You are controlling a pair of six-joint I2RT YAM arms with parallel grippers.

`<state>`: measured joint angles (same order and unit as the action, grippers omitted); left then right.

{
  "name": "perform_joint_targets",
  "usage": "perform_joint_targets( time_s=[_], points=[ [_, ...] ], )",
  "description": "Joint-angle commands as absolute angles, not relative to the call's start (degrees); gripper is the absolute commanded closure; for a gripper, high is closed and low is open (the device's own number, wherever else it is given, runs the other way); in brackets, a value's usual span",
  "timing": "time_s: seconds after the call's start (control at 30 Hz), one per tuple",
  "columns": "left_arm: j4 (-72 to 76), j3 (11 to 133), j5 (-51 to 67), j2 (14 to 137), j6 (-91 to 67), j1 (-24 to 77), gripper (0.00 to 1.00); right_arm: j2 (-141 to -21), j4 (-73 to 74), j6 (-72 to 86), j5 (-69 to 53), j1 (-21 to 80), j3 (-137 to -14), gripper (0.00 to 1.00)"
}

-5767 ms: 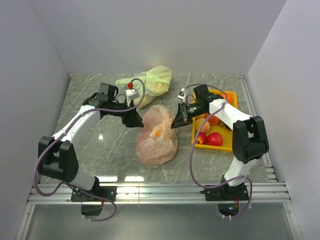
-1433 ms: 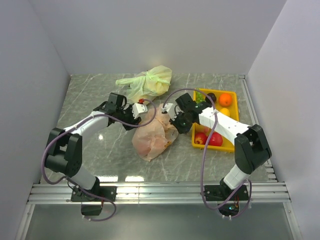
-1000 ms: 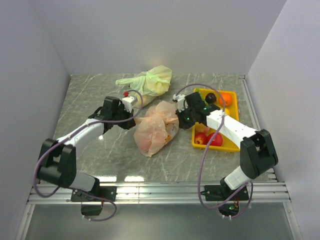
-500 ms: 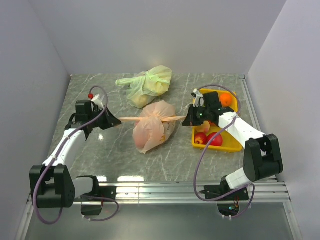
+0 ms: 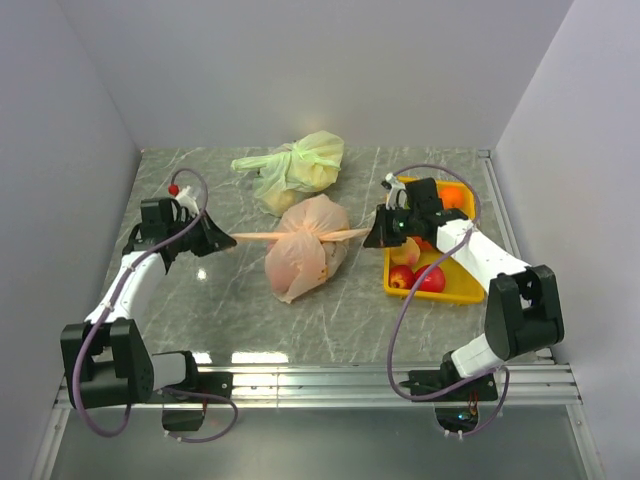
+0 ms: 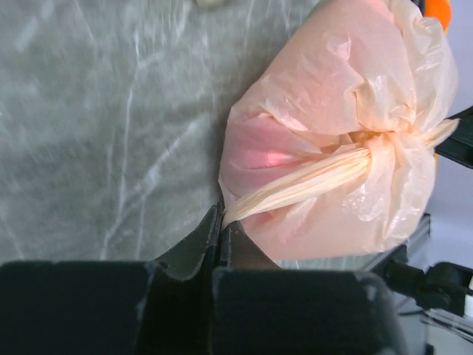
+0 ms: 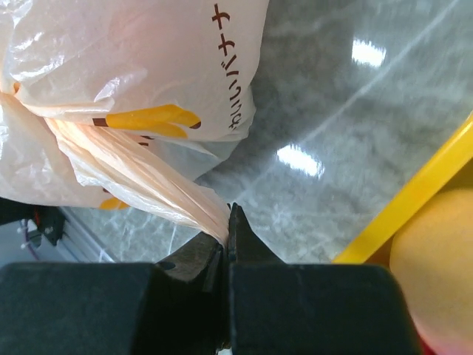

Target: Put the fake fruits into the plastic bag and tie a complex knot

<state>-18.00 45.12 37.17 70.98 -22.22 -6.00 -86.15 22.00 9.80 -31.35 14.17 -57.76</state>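
Note:
The peach-orange plastic bag (image 5: 305, 255) lies at mid-table with a knot (image 5: 303, 235) on top, and a reddish shape shows through its side (image 6: 270, 151). Its two handle strips run out taut to either side. My left gripper (image 5: 224, 242) is shut on the left strip (image 6: 295, 183), pinched at the fingertips (image 6: 222, 220). My right gripper (image 5: 369, 238) is shut on the right strip (image 7: 148, 174), held at its tips (image 7: 228, 222). More fake fruits sit in the yellow tray (image 5: 440, 297): two red apples (image 5: 430, 278), a peach (image 5: 405, 252) and an orange (image 5: 452, 197).
A pale yellow-green knotted bag (image 5: 295, 165) lies behind the peach bag near the back wall. The tray's yellow rim (image 7: 429, 192) and a yellowish fruit (image 7: 436, 274) are close beside my right gripper. Walls enclose the marble table on three sides.
Over the last second both grippers have pulled outward from the bag, drawing the two strips straight and tightening the knot. In the last half second both arms have shifted a little.

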Motion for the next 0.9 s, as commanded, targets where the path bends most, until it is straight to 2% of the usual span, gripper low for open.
perform_joint_targets(
  time_s=[0.0,0.13,0.33,0.37,0.4,0.43,0.47,0.5,0.57,0.6,0.63,0.67,0.7,0.87],
  points=[
    [-13.8,50.18,14.6,70.47,-14.86,-13.44,1.0,-85.68,26.02,6.59,-10.46,9.4,-62.57,1.0],
    [-11.87,51.15,13.97,76.28,-9.59,-13.01,1.0,-92.36,25.49,5.63,-11.86,10.98,-64.25,1.0],
    [-7.3,53.16,20.56,83.58,-5.71,-11.25,1.0,-97.89,22.58,6.24,-14.84,15.37,-66.52,1.0],
    [-7.73,53.96,21.18,84.19,-5.54,-10.99,0.99,-98.61,23.46,5.98,-15.98,15.64,-67.66,0.98],
    [-8.34,54.83,23.36,84.9,-5.45,-10.64,0.85,-99.14,25.21,5.8,-16.95,15.64,-69.42,0.86],
    [-9.13,56.5,24.42,84.99,-5.36,-10.46,0.77,-99.14,25.92,5.54,-18.7,15.91,-70.04,0.79],
    [-10.36,57.21,25.74,84.73,-4.93,-10.11,0.69,-98.62,26.45,4.84,-19.24,15.91,-70.31,0.55],
    [-10.98,58.17,27.93,83.25,-4.49,-10.02,0.53,-96.87,27.24,4.31,-20.55,15.91,-70.4,0.44],
    [-12.3,58.97,29.96,81.05,-3.61,-9.84,0.38,-94.58,27.95,2.82,-21.79,15.82,-70.23,0.26],
    [-13.61,59.15,30.41,78.69,-3.6,-9.84,0.21,-93.35,28.91,2.38,-22.67,15.82,-70.14,0.22],
    [-14.67,59.93,31.37,77.62,-3.52,-9.93,0.17,-90.99,29.44,2.03,-23.46,15.82,-70.14,0.2],
    [-15.9,60.46,31.99,75.78,-3.25,-9.76,0.09,-89.66,30.14,1.15,-25.82,15.73,-70.22,0.13],
    [-18.87,61.08,32.17,74.98,-3.16,-9.67,0.01,-88.43,31.63,0.79,-26.62,15.73,-70.49,0.12],
    [-30.22,67.76,31.38,72.16,-1.49,-9.76,0.01,-79.73,34.54,-1.84,-31.11,14.68,-70.84,0.08]
  ],
)
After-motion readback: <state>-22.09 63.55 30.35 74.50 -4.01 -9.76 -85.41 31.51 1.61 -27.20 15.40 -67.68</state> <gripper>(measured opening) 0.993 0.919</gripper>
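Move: Each hand already grips one twisted end of the plastic bag, whose half-tied knot lies between them. The bag's middle is about 16 cm to the right of the left hand and about 14 cm to the left of the right hand, level with both and some 5 cm lower. The green bag sits roughly 14 cm right of the left hand and 16 cm farther out; the yellow box is centred about 15 cm right of the right hand, level with it and lower. Forward with a slight rise at first, then down to about 4 cm below their start, both hands bring the stretched bag ends down, open wide and let go. The left drifts left as well, out past its released end and up some 12 cm from its lowest point, turning about 25 degrees to point more nearly forward; the right, after a shorter reach, eases back and climbs about 8 cm. ##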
